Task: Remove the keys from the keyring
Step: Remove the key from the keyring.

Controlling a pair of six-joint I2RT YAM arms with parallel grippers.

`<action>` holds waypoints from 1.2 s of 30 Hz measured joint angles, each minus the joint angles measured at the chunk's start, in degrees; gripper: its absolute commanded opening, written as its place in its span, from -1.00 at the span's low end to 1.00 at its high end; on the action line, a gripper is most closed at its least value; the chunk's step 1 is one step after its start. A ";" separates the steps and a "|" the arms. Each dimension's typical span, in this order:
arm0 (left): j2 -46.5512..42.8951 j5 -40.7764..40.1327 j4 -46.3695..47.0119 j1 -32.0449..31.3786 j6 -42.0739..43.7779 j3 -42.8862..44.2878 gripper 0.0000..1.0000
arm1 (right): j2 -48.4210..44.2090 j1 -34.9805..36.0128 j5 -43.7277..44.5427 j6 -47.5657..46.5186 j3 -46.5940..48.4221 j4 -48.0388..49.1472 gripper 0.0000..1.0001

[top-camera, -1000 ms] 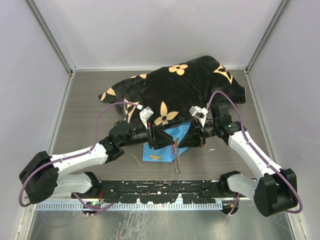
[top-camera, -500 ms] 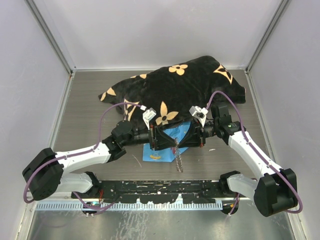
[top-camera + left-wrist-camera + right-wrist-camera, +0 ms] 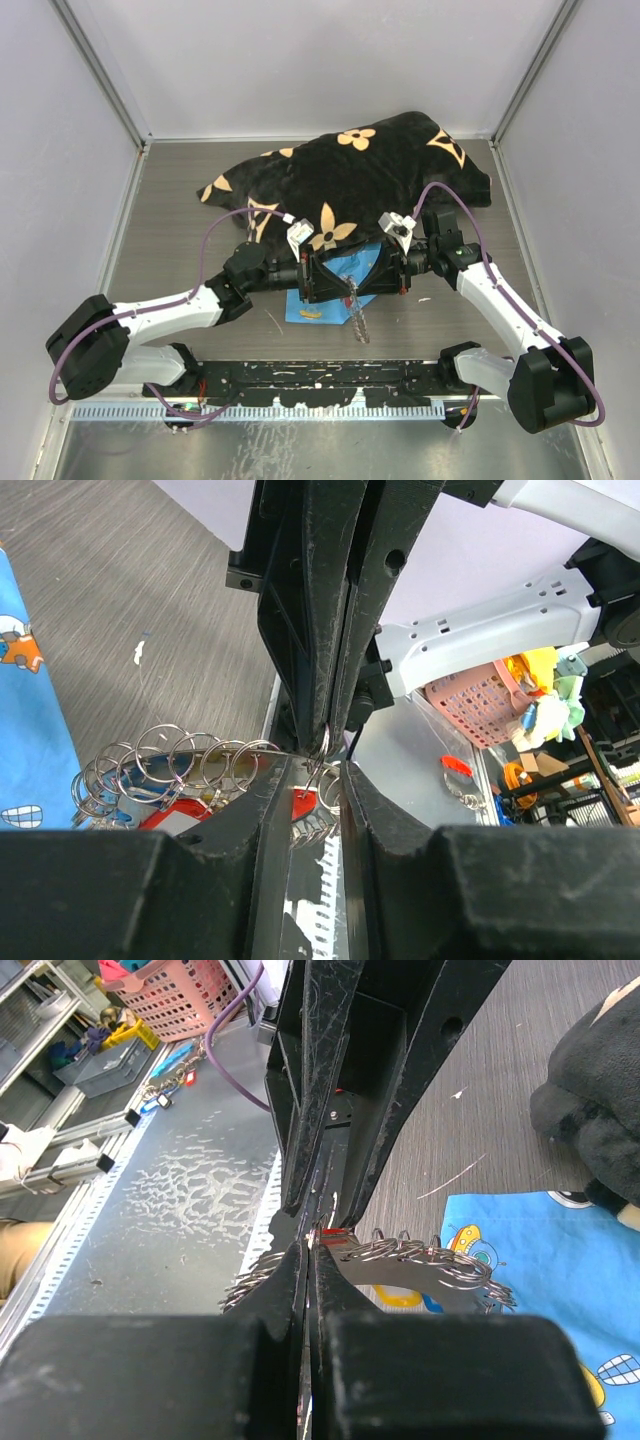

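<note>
The keyring point(image 3: 357, 318) is a silvery loop strung with several small rings, hanging between my two grippers above the blue cloth point(image 3: 325, 297). My right gripper point(image 3: 311, 1245) is shut on a thin part of the keyring point(image 3: 440, 1256), seen end-on. My left gripper point(image 3: 322, 790) faces it tip to tip with a narrow gap between its jaws. A red-headed key point(image 3: 303, 803) and a few small rings sit in that gap, and the key touches one finger only. More of the keyring point(image 3: 170, 765) fans out to the left. In the top view the left gripper point(image 3: 343, 279) and right gripper point(image 3: 358, 279) nearly touch.
A black plush blanket point(image 3: 360, 175) with orange flowers lies behind the grippers. A black slotted rail point(image 3: 320, 375) runs along the near edge. A loose red tag with rings point(image 3: 455, 771) lies on the metal surface beyond the table, near a pink basket point(image 3: 480, 695).
My left gripper has crept right toward the right gripper and its jaws have narrowed around the red key. The hanging keyring has swung slightly right. The right gripper has stayed shut in place.
</note>
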 measured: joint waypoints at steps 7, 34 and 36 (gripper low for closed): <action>0.13 0.33 0.07 0.00 -0.13 -0.17 -0.52 | 0.00 0.00 0.00 0.02 -0.11 0.04 -0.99; 0.79 1.22 0.20 0.00 -1.25 -0.17 -1.00 | -0.02 -0.02 0.00 0.17 -0.11 0.13 -0.99; 0.79 1.29 0.22 0.00 -1.33 -0.17 -1.00 | -0.02 -0.02 0.00 0.20 -0.11 0.15 -0.98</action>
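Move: Right between the left hand's parted fingertips, about 1 cm to its right and 1 cm lower, stands the small ring that the right fingertips hold at their very ends. The red key is roughly 3 cm below the left hand and level with it otherwise, and the keyring hangs with its middle some 6 cm below. The blue cloth lies on the table about 10 cm ahead, 3 cm left and 18 cm down. Sinking barely half a centimetre onto the small ring, the left hand then stays almost in place while its fingers, about a quarter open, shut fully and pinch the wire right against the tips of the right fingers. The right hand stays still, fingers still closed on the small ring, holding up the keyring. ##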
